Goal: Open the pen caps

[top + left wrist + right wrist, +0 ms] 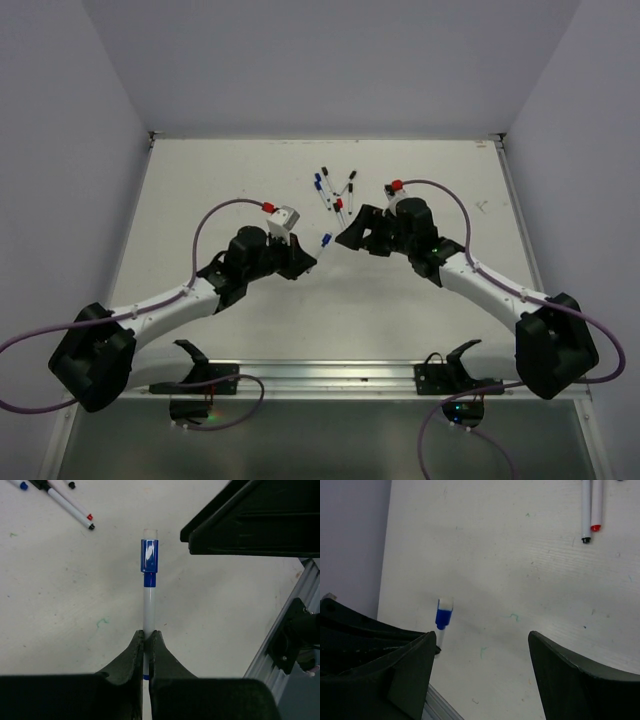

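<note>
My left gripper (148,634) is shut on the thin white barrel of a pen (148,605), held above the table. The pen's blue cap (149,560) sits on the far end and points away from the fingers. From above, that cap (325,241) lies between the left gripper (305,262) and the right gripper (346,236). My right gripper (481,636) stands open. The blue cap (443,616) is just beyond its left finger, not between the jaws. The right gripper's black body (250,520) looms to the right of the cap in the left wrist view.
Several other pens (335,190) with blue, black and red ends lie in a loose heap behind the grippers; some show as pens (70,507) and pens (590,510) in the wrist views. A metal rail (330,375) runs along the near table edge.
</note>
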You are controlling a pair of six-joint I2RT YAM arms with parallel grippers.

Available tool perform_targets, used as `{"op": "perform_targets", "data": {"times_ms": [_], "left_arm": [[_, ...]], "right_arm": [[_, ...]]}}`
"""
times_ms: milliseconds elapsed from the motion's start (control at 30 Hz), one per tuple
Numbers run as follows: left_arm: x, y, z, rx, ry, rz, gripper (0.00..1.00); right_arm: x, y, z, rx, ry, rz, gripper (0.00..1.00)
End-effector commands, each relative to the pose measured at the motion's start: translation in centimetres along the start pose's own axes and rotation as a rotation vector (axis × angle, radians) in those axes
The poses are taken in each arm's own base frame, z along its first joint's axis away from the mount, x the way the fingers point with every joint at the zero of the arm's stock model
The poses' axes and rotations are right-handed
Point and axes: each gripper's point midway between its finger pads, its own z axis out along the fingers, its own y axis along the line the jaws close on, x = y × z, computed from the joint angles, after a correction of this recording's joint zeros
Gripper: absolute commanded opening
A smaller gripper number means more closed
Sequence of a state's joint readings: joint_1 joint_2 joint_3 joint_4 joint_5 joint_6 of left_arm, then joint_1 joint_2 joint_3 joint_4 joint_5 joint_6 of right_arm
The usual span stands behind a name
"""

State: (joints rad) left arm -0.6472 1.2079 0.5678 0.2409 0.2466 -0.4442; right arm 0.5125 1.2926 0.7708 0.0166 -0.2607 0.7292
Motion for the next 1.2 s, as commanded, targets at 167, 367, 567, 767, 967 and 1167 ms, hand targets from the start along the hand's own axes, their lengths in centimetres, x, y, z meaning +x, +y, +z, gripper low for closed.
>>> {"op": "perform_targets", "data": {"times_ms": [167,367,567,767,967,1167], "left_arm": [[-1.2,-3.9,0.3,0.06,-0.066,-0.067,0.0],[-1.3,-4.9,0.6,0.064,-0.069,-0.075,0.0],[-1.8,-5.6,0.5,0.061,-0.092,-0.083,0.0],[-2.3,-6.2,0.6,0.052,-0.105,-0.074,0.0],[-2.3,-6.7,0.7,0.048,-0.104,-0.06,0.0],[-2.3,-6.8,0.8,0.05,-0.104,-0.06,0.0]], "right_arm": [[-1.8,5.0,-0.7,-0.2,-0.098,-0.02,0.76],[-1.3,4.4,-0.2,-0.169,-0.09,-0.016,0.7],[-0.6,4.1,0.4,-0.165,-0.074,-0.005,0.64],[0.0,4.1,0.9,-0.158,-0.06,-0.003,0.59],[-0.1,4.2,1.0,-0.16,-0.061,-0.002,0.51],[0.4,4.5,1.4,-0.179,-0.048,0.001,0.0]]}}
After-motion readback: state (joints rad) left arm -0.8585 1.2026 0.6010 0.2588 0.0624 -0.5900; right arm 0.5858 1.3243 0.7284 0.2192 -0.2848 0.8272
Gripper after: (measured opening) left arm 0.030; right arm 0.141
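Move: The cap of the blue pen sits about 2 cm ahead of the right hand, 8 cm to its left and 1 cm lower. The left hand already holds this pen by its body; the cap is some 6 cm ahead of that hand, 4 cm to its right and 4 cm higher. The red pen lies on the table about 16 cm ahead of the right hand, 1 cm left and 15 cm below; another blue pen lies 8 cm beyond it and 7 cm to its left. The right fingers close around the end of the blue cap, pinching it at the finish after the right hand has travelled about 4 cm left, rising first and then settling back a little. The left hand keeps its grip on the pen body and brings it roughly 5 cm right and back towards the right fingers, lifting some 2 cm in the later part. ##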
